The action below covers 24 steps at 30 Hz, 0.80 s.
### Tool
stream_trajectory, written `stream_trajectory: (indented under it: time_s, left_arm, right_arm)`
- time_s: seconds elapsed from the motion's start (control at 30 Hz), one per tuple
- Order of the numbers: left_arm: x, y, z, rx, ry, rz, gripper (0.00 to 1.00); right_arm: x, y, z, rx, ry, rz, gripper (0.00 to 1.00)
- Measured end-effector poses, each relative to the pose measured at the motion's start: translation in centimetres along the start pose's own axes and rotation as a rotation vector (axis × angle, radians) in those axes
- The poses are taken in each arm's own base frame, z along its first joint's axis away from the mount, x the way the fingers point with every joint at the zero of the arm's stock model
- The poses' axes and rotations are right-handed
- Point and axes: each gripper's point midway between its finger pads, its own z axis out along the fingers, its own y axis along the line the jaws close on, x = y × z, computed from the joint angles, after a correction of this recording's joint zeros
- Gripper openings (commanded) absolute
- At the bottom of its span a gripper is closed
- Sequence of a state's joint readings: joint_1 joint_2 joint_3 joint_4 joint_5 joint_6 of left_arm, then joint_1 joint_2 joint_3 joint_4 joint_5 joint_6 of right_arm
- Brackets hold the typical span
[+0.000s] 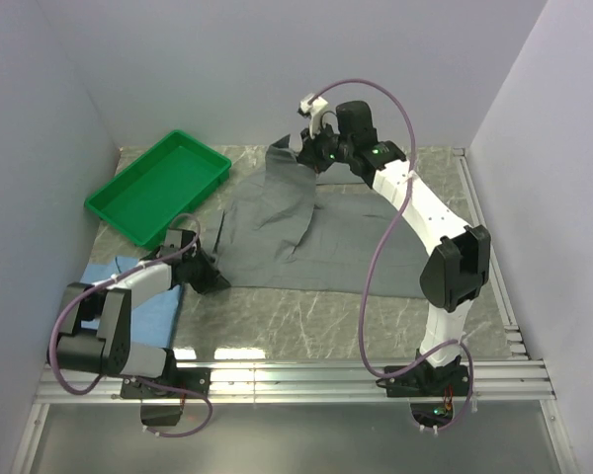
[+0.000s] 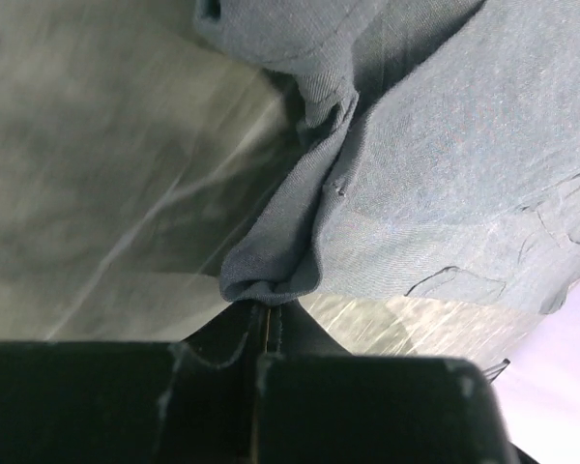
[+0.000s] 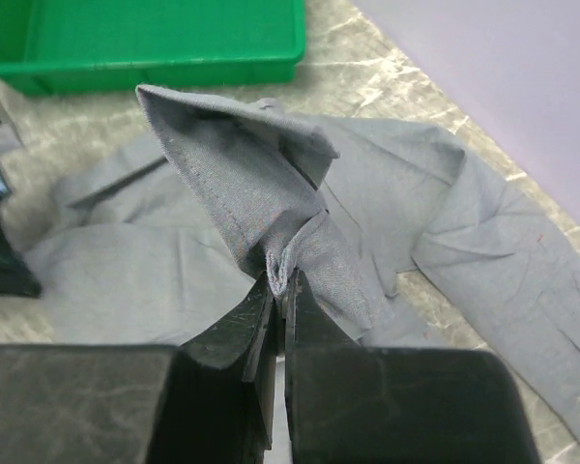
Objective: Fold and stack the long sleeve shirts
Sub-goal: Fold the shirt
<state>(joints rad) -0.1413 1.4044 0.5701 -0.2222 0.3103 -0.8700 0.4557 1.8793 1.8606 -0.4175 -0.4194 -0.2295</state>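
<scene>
The grey long sleeve shirt lies spread across the middle of the table. Its far-left part is pulled up off the table by my right gripper. In the right wrist view that gripper is shut on a bunched peak of the grey shirt. My left gripper sits low at the shirt's near-left corner. In the left wrist view it is shut on a rolled edge of the grey shirt. The light blue shirt lies at the near left, partly under the left arm.
A green plastic tray stands at the far left, its near wall also in the right wrist view. Pale walls close the table on three sides. Marbled tabletop shows in front of the grey shirt.
</scene>
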Motion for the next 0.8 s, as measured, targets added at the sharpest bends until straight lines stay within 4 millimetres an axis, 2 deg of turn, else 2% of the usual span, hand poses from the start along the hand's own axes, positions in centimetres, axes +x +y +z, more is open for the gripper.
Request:
stream_trajectory:
  time_s: [0.13,0.23,0.4,0.6,0.67,0.8]
  left_arm:
    - [0.9,0.7,-0.6,-0.007,0.005,-0.010,0.04]
    - [1.6,1.3,-1.1,-0.014,0.010,-0.016,0.06]
    - [2.5,2.0,-1.5,-0.024,0.024,-0.030,0.09]
    - [3.0,2.3,-1.9,-0.028,0.028,-0.042,0.20]
    - [3.1,2.3,-2.2,-0.027,0.025,-0.045,0.25]
    - [3.0,2.0,-3.0,-0.014,0.005,-0.039,0.50]
  right_arm:
    - [1.8,0.9,0.5,-0.025,0.031,-0.072,0.00]
    - [2.0,1.7,0.8,-0.037,0.034,-0.148,0.00]
    - [0.0,2.4,1.0,-0.025,-0.024,-0.235,0.00]
    - [-2.2,2.1,0.8,-0.003,-0.097,-0.285,0.00]
    - [-3.1,2.1,0.5,0.005,-0.130,-0.318,0.00]
    - [-4.2,2.2,-0.1,0.015,-0.171,-0.370,0.00]
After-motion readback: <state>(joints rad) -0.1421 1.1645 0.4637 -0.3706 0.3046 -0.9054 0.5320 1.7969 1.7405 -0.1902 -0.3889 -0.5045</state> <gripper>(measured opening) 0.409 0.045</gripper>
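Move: The left hand grips the grey shirt's near left corner just above the table, to draw it to bare marble about 4 cm back; the blue shirt lies some 26 cm left and 5 back, the green tray's middle 17 left and 25 ahead. The right hand holds a gathered bit of the grey shirt high up; the shirt's left part lies about 16 cm left, 4 back and 27 below, the tray 40 left and 5 ahead. Left drags the hem corner about 4 cm back, then opens; right, still pinching, dips, then rises 6 cm. ##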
